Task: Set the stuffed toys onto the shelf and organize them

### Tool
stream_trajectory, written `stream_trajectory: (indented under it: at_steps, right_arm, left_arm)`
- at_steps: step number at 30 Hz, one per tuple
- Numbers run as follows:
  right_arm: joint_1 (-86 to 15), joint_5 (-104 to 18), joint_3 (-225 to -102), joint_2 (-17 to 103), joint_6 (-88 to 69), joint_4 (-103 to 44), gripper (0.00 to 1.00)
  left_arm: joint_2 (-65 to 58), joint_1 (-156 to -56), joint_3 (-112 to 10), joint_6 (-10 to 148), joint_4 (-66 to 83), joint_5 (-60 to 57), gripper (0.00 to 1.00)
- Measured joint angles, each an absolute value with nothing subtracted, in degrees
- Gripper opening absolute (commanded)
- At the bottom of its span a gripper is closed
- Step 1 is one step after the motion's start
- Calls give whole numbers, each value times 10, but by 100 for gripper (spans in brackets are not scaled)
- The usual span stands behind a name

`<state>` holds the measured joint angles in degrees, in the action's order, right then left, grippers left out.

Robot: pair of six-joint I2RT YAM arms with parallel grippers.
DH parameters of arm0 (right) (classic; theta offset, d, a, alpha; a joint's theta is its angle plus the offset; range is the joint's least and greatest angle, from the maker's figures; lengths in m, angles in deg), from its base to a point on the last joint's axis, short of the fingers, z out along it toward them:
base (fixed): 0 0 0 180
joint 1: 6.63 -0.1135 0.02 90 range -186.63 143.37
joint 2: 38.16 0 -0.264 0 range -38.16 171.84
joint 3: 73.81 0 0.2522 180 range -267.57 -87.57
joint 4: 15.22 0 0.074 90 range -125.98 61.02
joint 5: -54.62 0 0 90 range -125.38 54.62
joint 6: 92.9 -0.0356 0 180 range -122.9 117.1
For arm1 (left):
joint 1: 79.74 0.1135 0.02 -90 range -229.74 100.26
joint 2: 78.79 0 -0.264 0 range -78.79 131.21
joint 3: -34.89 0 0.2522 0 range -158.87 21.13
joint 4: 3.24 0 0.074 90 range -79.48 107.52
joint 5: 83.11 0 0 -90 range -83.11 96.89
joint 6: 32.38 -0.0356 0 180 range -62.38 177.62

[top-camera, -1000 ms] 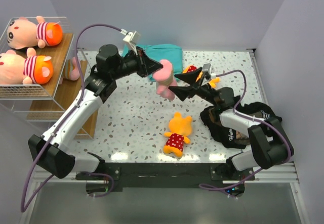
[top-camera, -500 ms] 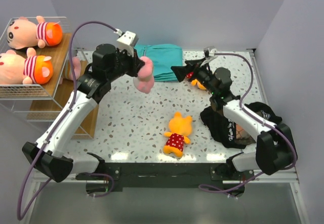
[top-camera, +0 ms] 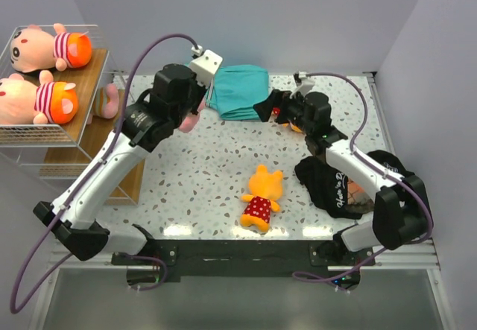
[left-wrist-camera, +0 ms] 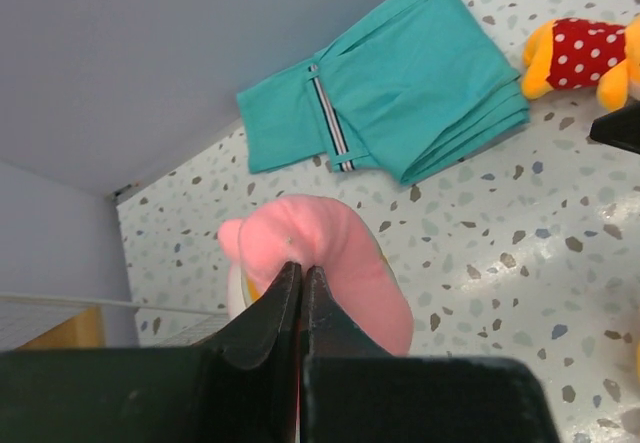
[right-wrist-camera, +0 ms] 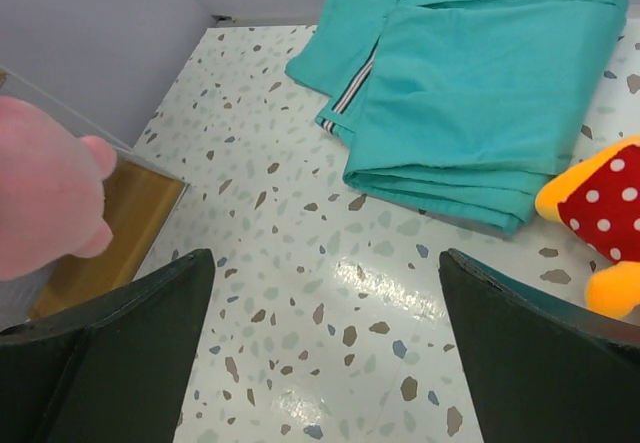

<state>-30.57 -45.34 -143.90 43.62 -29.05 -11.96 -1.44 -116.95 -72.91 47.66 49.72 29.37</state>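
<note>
My left gripper (left-wrist-camera: 302, 268) is shut on a pink stuffed toy (left-wrist-camera: 345, 263), which hangs above the table just right of the shelf (top-camera: 74, 140). From above, that toy (top-camera: 189, 115) shows under the left wrist. Two pink toys in striped shirts (top-camera: 46, 47) (top-camera: 41, 99) lie on the shelf's top tier, and a third (top-camera: 108, 100) peeks from a lower board. An orange toy in a red dotted dress (top-camera: 262, 196) lies at the table's front centre. A second orange toy (right-wrist-camera: 600, 223) lies beside my right gripper (right-wrist-camera: 325, 263), which is open and empty.
A folded teal cloth (top-camera: 238, 91) lies at the back of the table between the two grippers. A black garment with white lettering (top-camera: 339, 185) is heaped by the right arm. The shelf's wooden board (right-wrist-camera: 110, 233) edges into the right wrist view.
The left arm has carried the pink toy leftward, toward the shelf. The right gripper has let go, opened wide and drawn back toward the teal cloth.
</note>
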Motion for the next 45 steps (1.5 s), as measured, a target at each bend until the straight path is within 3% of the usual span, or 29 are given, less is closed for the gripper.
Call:
stream_trajectory:
  at_steps: [5,13,23,32,33,36,37,39,40,42,45]
  right_arm:
    - [-306,-470,-1448,446,-297,-124,97]
    - [-331,-592,-1493,496,-388,-73,93]
    - [-402,-636,-1534,525,-603,-3,90]
    - [-459,-633,-1545,568,-718,23,77]
    - [-465,-633,-1547,573,-722,20,74]
    - [-479,-625,-1554,586,-731,17,40]
    - [-480,-623,-1554,587,-734,21,23]
    - [-482,-619,-1554,587,-743,33,11]
    - [-483,-619,-1554,587,-749,43,0]
    - [-483,-619,-1551,588,-757,66,0]
    - [-483,-623,-1545,604,-780,128,0]
  left_arm:
    - [3,-1231,-766,457,557,393,0]
    - [10,-1276,-780,445,625,489,0]
    - [-20,-1278,-723,447,596,456,0]
    - [-26,-1278,-682,456,554,418,0]
    - [-27,-1278,-682,457,550,418,0]
    - [-32,-1278,-677,463,549,415,0]
    - [-33,-1278,-674,465,548,413,0]
    - [-34,-1278,-671,467,548,409,0]
    - [-34,-1278,-671,467,547,408,0]
    - [-35,-1277,-671,468,542,408,0]
    - [-39,-1277,-672,472,535,406,26]
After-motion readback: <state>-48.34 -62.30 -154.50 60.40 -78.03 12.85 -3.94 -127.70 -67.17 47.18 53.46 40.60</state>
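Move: Hanging in the left gripper's shut fingers, the pink striped toy has its middle about 2 cm ahead of and 4 cm below that hand. From the wide-open, empty right hand it lies some 20 cm to the left, about 4 cm back and 7 cm up. The folded teal cloth is roughly 12 cm ahead, 7 cm left and 24 cm below the right hand; the red-spotted toy lies 6 cm ahead, 10 cm right, 22 cm down. Swinging about 19 cm left and 10 cm back while climbing some 7 cm, the right hand turns counter-clockwise and rolls its left side up to reach the held toy, then shuts its fingers on the lower edge of the striped body. The left keeps its pinch, easing back about 4 cm and down 3 cm with a slight roll. ##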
